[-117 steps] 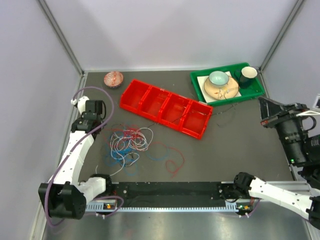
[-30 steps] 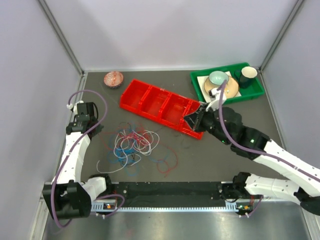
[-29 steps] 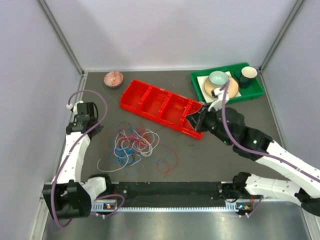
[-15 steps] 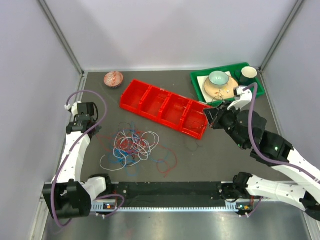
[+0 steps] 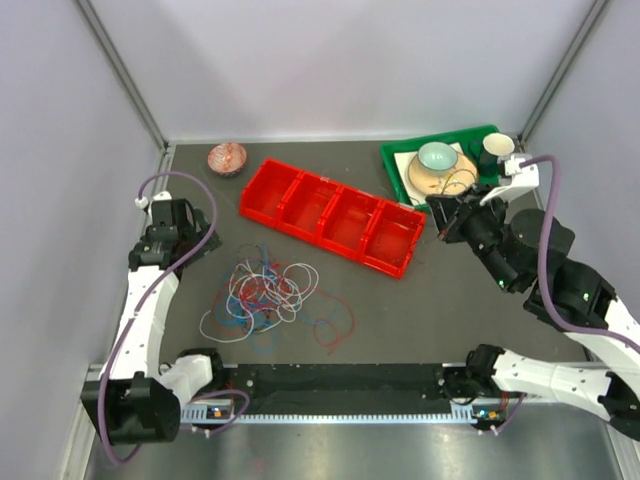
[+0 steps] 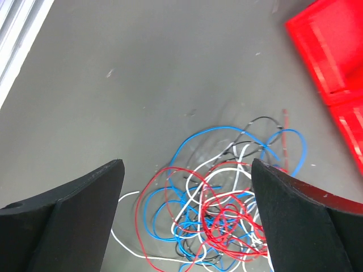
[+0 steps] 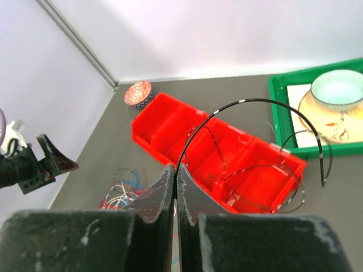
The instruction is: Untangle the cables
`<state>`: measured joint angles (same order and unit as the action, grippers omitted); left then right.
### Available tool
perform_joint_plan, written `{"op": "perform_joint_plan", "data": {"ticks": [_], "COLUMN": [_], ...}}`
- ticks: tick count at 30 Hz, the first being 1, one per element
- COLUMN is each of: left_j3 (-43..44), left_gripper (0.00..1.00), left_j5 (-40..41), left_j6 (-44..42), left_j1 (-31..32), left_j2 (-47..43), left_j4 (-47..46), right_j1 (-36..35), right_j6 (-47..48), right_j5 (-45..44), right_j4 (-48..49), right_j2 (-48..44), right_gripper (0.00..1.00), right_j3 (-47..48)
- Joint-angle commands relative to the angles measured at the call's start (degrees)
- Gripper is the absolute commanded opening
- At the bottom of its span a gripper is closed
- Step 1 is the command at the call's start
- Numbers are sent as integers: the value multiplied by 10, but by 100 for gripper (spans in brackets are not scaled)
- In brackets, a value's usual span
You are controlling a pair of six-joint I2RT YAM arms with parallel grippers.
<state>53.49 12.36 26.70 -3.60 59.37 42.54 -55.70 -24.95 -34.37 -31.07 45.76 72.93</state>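
Note:
The cables [image 5: 265, 295] lie in a loose tangle of red, white, blue and black loops on the dark table left of centre. My left gripper [image 5: 200, 243] hangs above and to the left of them. In the left wrist view it [image 6: 187, 164] is open, with the tangle [image 6: 227, 209] showing on the table between and below its fingers, untouched. My right gripper [image 5: 445, 215] is raised near the red tray's right end. It [image 7: 176, 170] is shut on a thin black cable [image 7: 249, 101] that arcs up from the jaws and hangs down on the right.
A red tray [image 5: 330, 215] with several compartments lies diagonally at the back centre. Behind it on the right stands a green tray [image 5: 500, 185] with a plate, a teal bowl [image 5: 436, 156] and a dark cup [image 5: 496, 150]. A patterned bowl [image 5: 227, 158] sits back left.
My right gripper has moved in from the right towards the red tray's right end and come down, carrying the black cable. My left gripper has opened. The tangle has shifted slightly.

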Motion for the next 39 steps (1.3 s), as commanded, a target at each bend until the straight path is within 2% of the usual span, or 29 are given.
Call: {"op": "perform_joint_plan", "data": {"ticks": [1, 5, 9, 19, 27, 34, 39], "left_j3": [31, 29, 21, 8, 0, 0, -1], "left_gripper": [99, 99, 99, 99, 99, 99, 99], "left_j5": [-16, -26, -33, -34, -43, -42, -38], "left_j6": [-15, -6, 1, 0, 1, 2, 3], "left_j1": [3, 3, 3, 3, 3, 3, 3], "left_j2": [-23, -25, -25, -27, -26, -30, -33], "left_j4": [-3, -2, -1, -9, -14, -9, -7], "right_j1": [3, 27, 74, 130, 196, 301, 350], "right_j6": [47, 73, 62, 61, 71, 29, 18], "right_j5": [9, 36, 100, 190, 279, 444, 485], "right_j4": [22, 60, 85, 143, 227, 289, 305], "right_j2": [36, 58, 74, 95, 93, 97, 96], "right_gripper": [0, 0, 0, 0, 0, 0, 0], "right_j3": [43, 49, 38, 28, -37, -99, -118]}}
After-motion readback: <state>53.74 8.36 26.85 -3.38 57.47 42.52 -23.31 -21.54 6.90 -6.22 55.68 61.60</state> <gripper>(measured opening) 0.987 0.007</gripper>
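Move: The closed right gripper holds the black cable high up, the rightmost compartment of the red box lying about 12 cm ahead, level sideways and some 39 cm below. The green tray is roughly 31 cm ahead and 20 cm to the right; the cable pile is about 30 cm left and 1 cm back. From the left gripper, that compartment lies about 45 cm right, 5 cm ahead and 15 cm below. Carry the black cable forward about 10 cm with the right gripper, over the right end of the red box, keeping it pinched between the shut fingertips. Hold roughly the same height at first, then sink some 5 cm over the last stretch while swinging the fingers about 10 degrees counter-clockwise. ##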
